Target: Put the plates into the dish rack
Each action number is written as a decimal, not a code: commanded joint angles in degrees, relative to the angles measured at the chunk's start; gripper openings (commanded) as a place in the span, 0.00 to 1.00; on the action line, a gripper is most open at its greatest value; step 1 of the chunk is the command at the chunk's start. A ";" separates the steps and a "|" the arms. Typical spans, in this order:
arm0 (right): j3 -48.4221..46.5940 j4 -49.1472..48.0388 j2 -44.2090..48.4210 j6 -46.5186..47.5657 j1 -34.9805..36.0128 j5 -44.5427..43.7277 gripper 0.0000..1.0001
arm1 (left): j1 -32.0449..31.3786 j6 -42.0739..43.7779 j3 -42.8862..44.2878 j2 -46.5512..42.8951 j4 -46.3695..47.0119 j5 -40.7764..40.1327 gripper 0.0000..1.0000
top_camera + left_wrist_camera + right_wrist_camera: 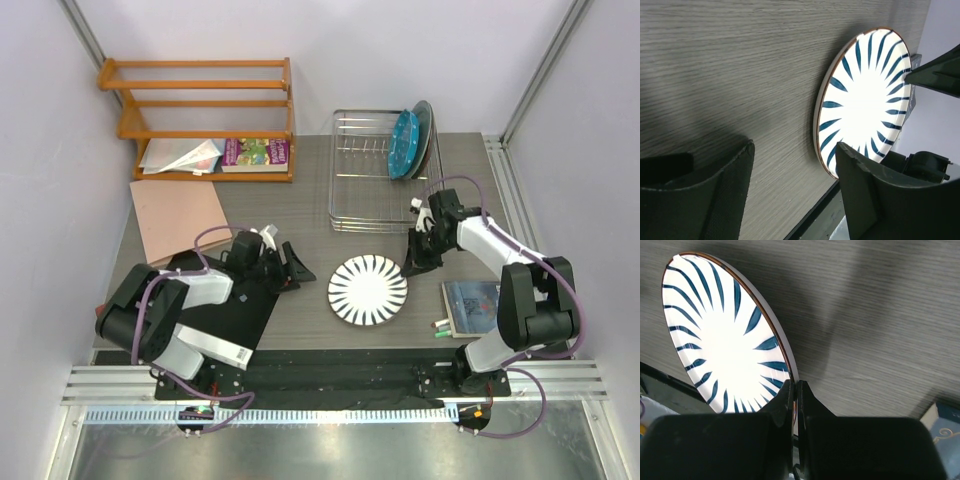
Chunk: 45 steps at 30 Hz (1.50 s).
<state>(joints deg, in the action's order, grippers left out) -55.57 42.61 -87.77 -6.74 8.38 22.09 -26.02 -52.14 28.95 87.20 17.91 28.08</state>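
The white plate with dark radial stripes [368, 290] is held above the table between the two arms. My right gripper [415, 262] is at its far right edge, and in the right wrist view the jaws [795, 385] are shut on the brown rim of this plate [720, 335]. My left gripper [300, 270] is just left of the plate, open [794, 150] with only bare table between its fingers; the plate [865, 100] lies beyond its right finger. The wire dish rack [355, 195] holds a blue dotted plate [405, 145] upright, with a darker plate [426, 125] behind it.
An orange wooden shelf [200, 85] with books stands at the back left. A pink board [180, 215] lies in front of it, and a black mat [235, 320] lies under the left arm. A blue book [472, 305] and pens [441, 325] lie beside the right arm's base.
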 commanded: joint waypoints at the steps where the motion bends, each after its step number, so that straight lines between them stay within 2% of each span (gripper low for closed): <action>1: 1.25 -8.50 0.05 -8.89 1.28 2.70 0.01 | -2.54 -1.91 -0.03 3.06 4.24 0.40 0.65; 6: 5.11 -16.40 0.58 -15.39 5.15 2.87 0.02 | -4.48 -2.44 -0.03 5.17 5.81 1.28 0.60; 12: 7.84 -18.61 0.58 -17.07 8.23 3.75 0.01 | -5.18 -2.88 1.72 9.74 7.05 3.30 0.54; 16: 8.99 -19.58 1.19 -17.95 8.75 4.19 0.01 | -5.36 -2.36 4.27 12.64 6.61 4.62 0.40; 21: 12.75 -20.37 3.39 -17.25 8.84 4.98 0.01 | -5.36 -0.69 3.40 11.86 4.06 3.83 0.28; 22: 13.46 -20.98 4.52 -17.60 8.84 5.68 0.01 | -5.36 0.01 2.87 11.59 3.63 3.66 0.19; 24: 14.96 -21.95 5.67 -18.13 8.84 6.30 0.01 | -5.27 0.90 2.69 10.63 2.22 3.74 0.11; 25: 15.14 -22.04 6.20 -18.13 8.84 7.26 0.01 | -5.18 1.25 2.43 10.19 1.95 3.74 0.04; 28: 16.19 -22.83 7.61 -18.31 8.84 9.28 0.02 | -4.92 2.13 1.38 9.48 3.35 6.10 0.00; 30: 17.95 -24.59 8.22 -18.83 8.76 11.30 0.08 | -4.65 2.83 0.67 8.87 6.06 9.95 0.00; 31: 18.39 -25.20 8.31 -18.92 8.76 12.18 0.21 | -4.57 3.01 0.50 8.78 6.60 11.37 0.00; 34: 19.97 -28.36 8.58 -20.24 8.76 14.82 0.40 | -4.57 4.24 -0.56 8.42 8.10 15.77 0.00; 37: 21.03 -31.09 7.96 -21.11 8.76 17.89 0.46 | -4.57 5.47 -1.09 8.69 7.93 18.15 0.00; 45: 24.80 -42.33 4.89 -27.35 8.76 27.63 0.48 | -4.65 4.59 1.90 14.31 10.03 22.28 0.00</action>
<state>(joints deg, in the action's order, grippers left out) -32.53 14.28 -81.41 -26.72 15.22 34.26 -28.47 -49.76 28.73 97.27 23.75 42.28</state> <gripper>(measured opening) 0.482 0.033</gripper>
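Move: The striped plate's right rim is already pinched in my right hand; its middle lies about 9 cm to that hand's left, 4 cm nearer me and 2 cm lower. From my empty, open left hand, the plate's middle is some 15 cm to the right, 2 cm back and near level. From my right hand, the dish rack stands about 24 cm ahead and 4 cm left; the blue book lies some 17 cm right and 8 cm back. My right hand brings the plate about 4 cm left and a little forward and down, while my left hand slides some 4 cm right, sinks 2 cm and shuts its fingers on the plate's left rim. Then both hands draw back, the right about 7 cm and the left 3 cm, my left turning clockwise; my right rolls its left side up and opens about halfway around the right rim. ##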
